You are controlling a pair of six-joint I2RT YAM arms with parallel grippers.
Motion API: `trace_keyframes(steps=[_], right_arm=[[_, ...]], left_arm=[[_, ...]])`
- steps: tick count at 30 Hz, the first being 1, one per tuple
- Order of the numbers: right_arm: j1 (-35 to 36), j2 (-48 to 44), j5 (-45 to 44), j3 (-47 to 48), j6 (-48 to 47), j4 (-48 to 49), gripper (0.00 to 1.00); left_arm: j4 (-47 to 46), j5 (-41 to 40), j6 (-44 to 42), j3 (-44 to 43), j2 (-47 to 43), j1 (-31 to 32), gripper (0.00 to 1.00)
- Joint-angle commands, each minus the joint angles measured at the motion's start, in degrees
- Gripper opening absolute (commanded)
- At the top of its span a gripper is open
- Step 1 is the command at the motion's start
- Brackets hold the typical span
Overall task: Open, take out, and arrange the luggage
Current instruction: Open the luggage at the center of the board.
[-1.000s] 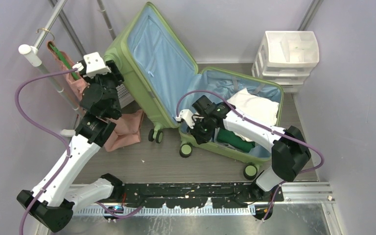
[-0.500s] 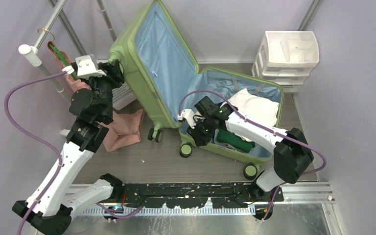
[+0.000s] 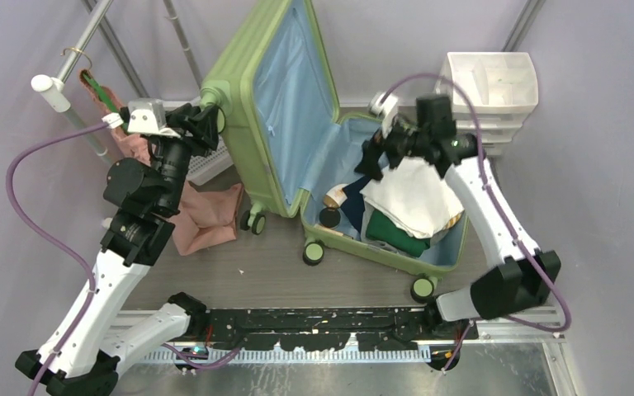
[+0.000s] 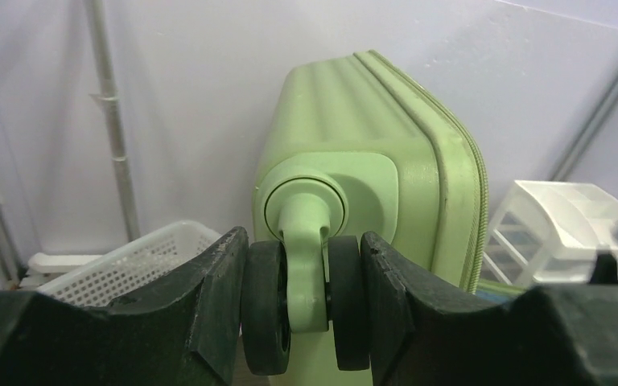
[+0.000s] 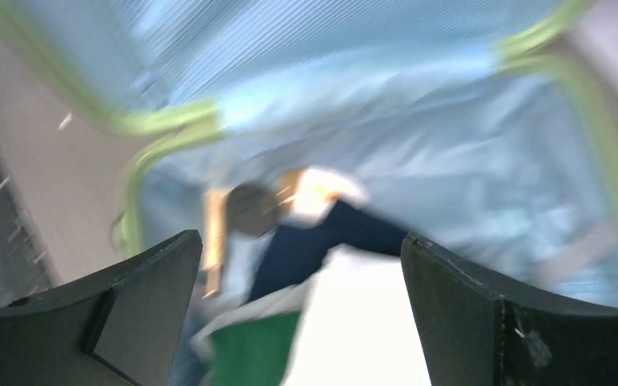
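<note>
The luggage [image 3: 276, 99] is a light-green suitcase lying open, pale blue inside. Its lid stands almost upright and its base half [image 3: 454, 239] lies flat on the floor. My left gripper [image 3: 206, 124] is shut on a black-and-green wheel [image 4: 306, 301] at the lid's upper corner, one finger on each side of the wheel. Above the back of the base half, my right gripper [image 3: 373, 161] hangs open with nothing between its fingers [image 5: 153, 281]. Under it lie a white cloth [image 3: 413, 194], a green cloth [image 3: 392, 231] and a navy item [image 5: 322, 241]. The right wrist view is blurred.
A white drawer unit [image 3: 491, 87] stands at the back right. A white mesh basket [image 4: 137, 261] sits behind the lid, on the left. A pink cloth [image 3: 210, 219] lies on the floor by my left arm. A clothes rail [image 3: 74, 58] with a hanging pink garment runs along the left wall.
The lid has swung a little closer to upright, my left gripper going with its wheel. My right gripper rose from the base's front left to its back and opened.
</note>
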State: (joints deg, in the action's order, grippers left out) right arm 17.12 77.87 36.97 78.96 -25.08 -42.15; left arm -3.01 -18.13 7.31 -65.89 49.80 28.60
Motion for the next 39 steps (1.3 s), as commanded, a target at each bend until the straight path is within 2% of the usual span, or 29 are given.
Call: trace_keyframes(steps=[1,4,7,13,21,26,29,35,38,39], right_arm=[[-9.17,12.54,7.61,13.47,1.02,10.66,1.0],[-12.53,23.88,12.9,20.63,4.89,21.98,1.0],[-12.65,31.72,13.89,28.05,6.53,27.01,1.0],[-11.77,45.22,16.05,38.84,20.49,44.68,1.0],[-9.07,57.35,14.73,48.86,29.14,56.18,1.0],[-8.48,61.7,15.07,52.95,30.24,59.34,0.97],[-8.21,64.28,15.82,55.69,32.61,61.72,0.82],[-8.33,64.33,16.1,55.01,35.15,66.34,0.28],[-9.04,62.64,15.83,53.19,35.36,68.3,0.05],[-9.4,61.91,15.4,52.5,35.48,68.86,0.02]], left_arm=[[4.35,13.45,3.01,-1.0,1.55,1.46,0.0],[4.55,15.15,3.23,-1.96,2.0,1.46,0.0],[4.93,15.83,3.07,-2.88,2.21,1.45,0.0],[4.02,17.82,3.64,-4.22,2.8,1.45,0.0],[4.03,17.87,3.32,-4.07,2.24,1.46,0.0],[4.15,20.71,3.83,-4.28,2.51,1.46,0.0],[4.15,21.11,3.98,-4.66,2.9,1.46,0.0],[4.24,19.86,3.71,-5.13,4.06,1.46,0.0],[3.79,18.57,3.21,-5.59,5.33,1.45,0.0],[3.53,18.55,3.05,-5.91,5.97,1.41,0.0]])
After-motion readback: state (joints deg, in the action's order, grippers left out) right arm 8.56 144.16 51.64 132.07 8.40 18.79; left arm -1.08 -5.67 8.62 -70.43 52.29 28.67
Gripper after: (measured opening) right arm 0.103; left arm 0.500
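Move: The far upright rim of the luggage's open lid is about 33 cm ahead of my empty right hand, some 7 cm left and level with it. The white shirt lies about 14 cm to that hand's right, level fore-and-aft and 20 cm below; the white drawers stand some 30 cm ahead, 33 cm right and 12 cm below. From my left hand, still gripping the lid's upper wheel, the rim is roughly 32 cm ahead, 23 cm right and 20 cm lower. I sweep my wide-open right hand fast away from the clothes, about 33 cm forward, bowing slightly right and up, then dipping and curving in left towards the lid's far rim. Its left side rolls up some 30 degrees and the fingertips tip up before they close, pinching the rim. My left hand keeps the wheel and eases a few centimetres right and slightly up, turning a little clockwise. ##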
